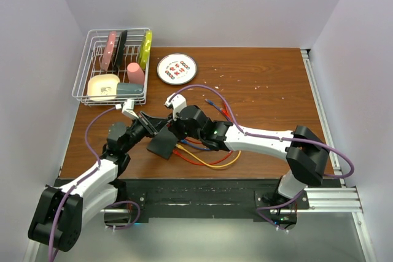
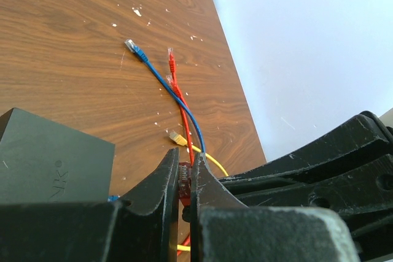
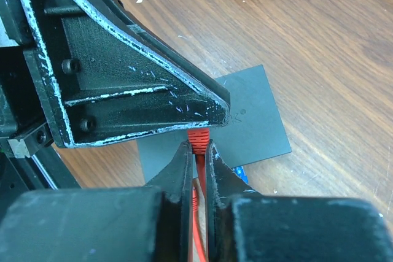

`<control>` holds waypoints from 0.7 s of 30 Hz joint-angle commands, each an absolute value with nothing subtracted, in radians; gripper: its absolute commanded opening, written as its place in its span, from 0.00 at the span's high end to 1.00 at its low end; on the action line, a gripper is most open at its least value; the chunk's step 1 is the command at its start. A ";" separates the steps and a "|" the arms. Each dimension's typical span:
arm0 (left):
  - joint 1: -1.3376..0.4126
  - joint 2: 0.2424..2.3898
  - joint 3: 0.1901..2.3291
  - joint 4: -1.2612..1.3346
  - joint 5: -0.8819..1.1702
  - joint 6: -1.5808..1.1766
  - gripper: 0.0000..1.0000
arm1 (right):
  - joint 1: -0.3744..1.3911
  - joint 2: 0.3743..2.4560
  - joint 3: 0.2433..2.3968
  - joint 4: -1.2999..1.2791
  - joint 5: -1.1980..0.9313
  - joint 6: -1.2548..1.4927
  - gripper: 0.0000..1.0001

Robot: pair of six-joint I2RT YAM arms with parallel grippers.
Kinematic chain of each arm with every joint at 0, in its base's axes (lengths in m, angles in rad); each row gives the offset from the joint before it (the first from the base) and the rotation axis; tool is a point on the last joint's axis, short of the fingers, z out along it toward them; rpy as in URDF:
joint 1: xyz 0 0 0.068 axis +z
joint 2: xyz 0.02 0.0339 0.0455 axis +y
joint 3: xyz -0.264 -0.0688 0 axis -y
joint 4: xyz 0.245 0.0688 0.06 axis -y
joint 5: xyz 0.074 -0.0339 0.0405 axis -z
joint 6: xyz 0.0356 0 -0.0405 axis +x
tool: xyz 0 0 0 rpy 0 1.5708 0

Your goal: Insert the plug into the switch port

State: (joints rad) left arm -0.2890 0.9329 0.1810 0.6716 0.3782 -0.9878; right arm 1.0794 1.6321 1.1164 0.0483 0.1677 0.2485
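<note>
The switch [image 1: 161,146] is a flat matte-black box lying on the wooden table; it also shows in the left wrist view [image 2: 49,157] and the right wrist view [image 3: 258,115]. My left gripper [image 1: 156,128] [image 2: 183,164] is shut on a red plug [image 2: 183,182], pinched between its fingertips above the table. My right gripper [image 1: 175,130] [image 3: 198,146] is shut on the ribbed red boot [image 3: 198,139] of the same cable, right behind the plug and against the left gripper's finger [image 3: 135,102]. Both grippers meet just above the switch's far edge. The switch's ports are not visible.
Loose cables [image 1: 209,157] lie right of the switch, ending in a blue plug [image 2: 131,45], a red plug [image 2: 171,56] and a yellow plug [image 2: 177,138]. A wire dish rack [image 1: 113,65] stands at the back left, with a round white plate [image 1: 177,68] beside it.
</note>
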 commanded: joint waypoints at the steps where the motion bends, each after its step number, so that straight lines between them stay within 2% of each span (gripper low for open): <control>1: -0.291 0.930 0.172 0.724 0.388 -0.992 1.00 | 1.080 1.643 1.147 0.107 0.216 0.262 1.00; 4: -0.291 0.925 0.172 0.709 0.383 -0.979 0.99 | 1.080 1.641 1.144 0.098 0.222 0.258 1.00; 5: -0.291 0.922 0.175 0.703 0.380 -0.974 0.86 | 1.080 1.637 1.143 0.097 0.230 0.255 1.00; 6: -0.291 0.920 0.178 0.674 0.373 -0.962 0.49 | 1.080 1.634 1.141 0.094 0.235 0.252 1.00; 8: -0.291 0.902 0.199 0.612 0.344 -0.944 0.27 | 1.081 1.625 1.134 0.086 0.247 0.245 1.00; 9: -0.291 0.894 0.205 0.565 0.316 -0.925 0.05 | 1.080 1.621 1.131 0.086 0.248 0.241 1.00; 10: -0.291 0.884 0.210 0.543 0.302 -0.916 0.00 | 1.080 1.618 1.126 0.081 0.252 0.241 1.00; 21: -0.287 0.833 0.258 0.405 0.209 -0.833 0.00 | 1.078 1.592 1.091 0.064 0.275 0.219 1.00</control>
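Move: The red plug is at both hands' fingertips, held by the left, with the right already shut on it about 1 cm short of its middle. The switch lies some 14 cm below the left hand, about 4 cm back and 2 cm left. On the table a yellow plug lies about 6 cm back and 3 cm right of the left hand, a blue one about 4 cm back and 5 cm right. The left fingers open wide off the plug, backing about 2 cm left and down, while the right keeps its grip. ##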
